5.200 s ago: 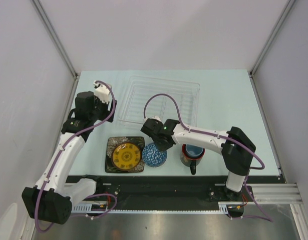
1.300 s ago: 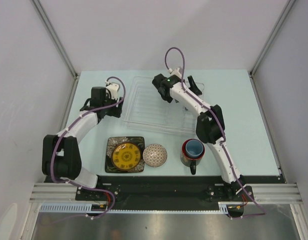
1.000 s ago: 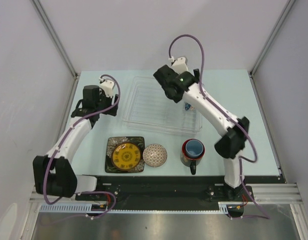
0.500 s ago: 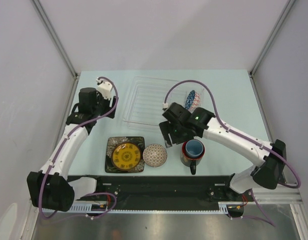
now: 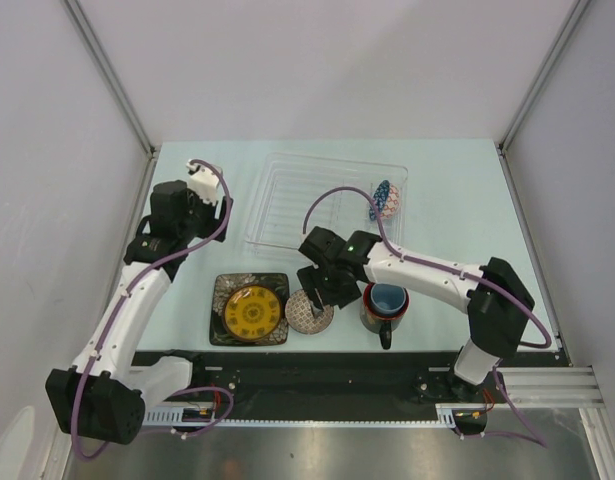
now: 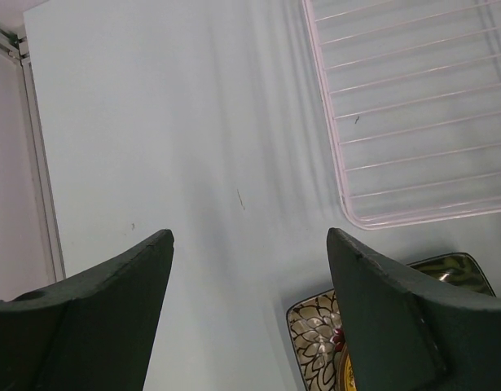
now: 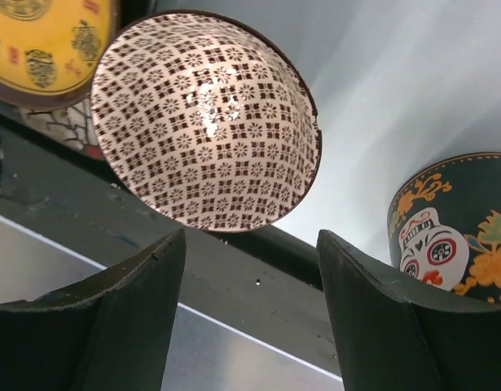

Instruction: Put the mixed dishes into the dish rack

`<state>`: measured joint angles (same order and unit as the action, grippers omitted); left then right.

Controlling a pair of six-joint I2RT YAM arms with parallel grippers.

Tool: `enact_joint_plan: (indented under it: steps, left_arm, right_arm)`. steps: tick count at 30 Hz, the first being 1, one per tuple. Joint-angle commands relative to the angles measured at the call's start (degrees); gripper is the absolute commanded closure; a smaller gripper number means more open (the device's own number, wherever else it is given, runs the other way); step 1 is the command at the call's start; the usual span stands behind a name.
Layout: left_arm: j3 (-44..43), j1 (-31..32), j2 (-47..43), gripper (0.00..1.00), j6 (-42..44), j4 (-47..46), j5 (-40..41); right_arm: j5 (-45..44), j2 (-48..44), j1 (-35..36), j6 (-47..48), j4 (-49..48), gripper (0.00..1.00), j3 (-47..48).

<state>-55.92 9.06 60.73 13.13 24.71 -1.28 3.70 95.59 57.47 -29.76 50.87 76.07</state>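
Observation:
The clear dish rack (image 5: 305,200) lies at the back centre, and the blue-white patterned bowl (image 5: 385,199) stands on edge at its right end. On the black square floral plate (image 5: 223,296) rests the small yellow plate (image 5: 253,311). Beside them is the speckled beige bowl (image 5: 307,314), brown-patterned inside (image 7: 205,122). My right gripper (image 5: 321,297) hovers open just above that bowl, its jaws (image 7: 250,236) empty. The dark mug (image 5: 379,318) holds the light blue cup (image 5: 388,297). Left of the rack, my left gripper (image 5: 209,220) is open and empty (image 6: 248,236).
The black rail (image 5: 317,365) of the arm bases runs along the near table edge, right in front of the bowl and mug. White walls close in the table on three sides. The rack's corner (image 6: 413,122) and the floral plate's corner (image 6: 315,326) show in the left wrist view.
My right arm has swung from the rack back to the front and now hangs over the speckled bowl, jaws open. The blue-white bowl stays in the rack. The left arm barely shifted.

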Motion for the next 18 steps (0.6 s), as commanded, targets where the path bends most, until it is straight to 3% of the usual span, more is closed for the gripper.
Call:
enact_joint_plan:
  steps: [1, 14, 17, 18]
  left_arm:
    - [0.3, 0.2, -1.0, 0.18, 0.2, -0.5, 0.9]
    - [-2.6, 0.3, 0.0, 0.18, 0.7, 0.1, 1.1]
    - [-2.6, 0.3, -0.3, 0.18, 0.8, 0.0, 3.3]
    - [-2.5, 0.2, -0.3, 0.18, 0.8, 0.1, 3.4]
  right_arm:
    - [-1.0, -0.1, -0.4, -0.1, -3.8, 0.3, -1.6]
    - [3.9, 5.1, -3.6, -1.4, -12.6, 0.37, -6.6]
    - [6.4, 5.6, -3.6, -1.7, -15.7, 0.55, -7.5]
    - [6.6, 6.0, -3.6, -1.8, -16.0, 0.65, -7.6]
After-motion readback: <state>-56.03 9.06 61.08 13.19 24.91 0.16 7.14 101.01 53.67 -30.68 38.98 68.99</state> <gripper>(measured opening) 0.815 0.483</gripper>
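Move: The brown-patterned bowl I go for has its middle some 5 cm to the left of my right hand, level with it front to back, and about 8 cm below. The yellow plate on the square dish lies about 13 cm left of the bowl; the nested mugs stand 12 cm to my right hand's right and 1 cm ahead, and the rack's middle is 23 cm ahead, 1 cm left. From my left hand the bowl lies 18 cm back, 17 cm right and 20 cm below. I sink my open right hand about 5.5 cm, easing a little forward as I go, down to the bowl's right-hand rim so that one finger comes inside the wall and the other outside. The fingers stay nearly as wide until the end, then start to close across the rim, still well short of shut. ##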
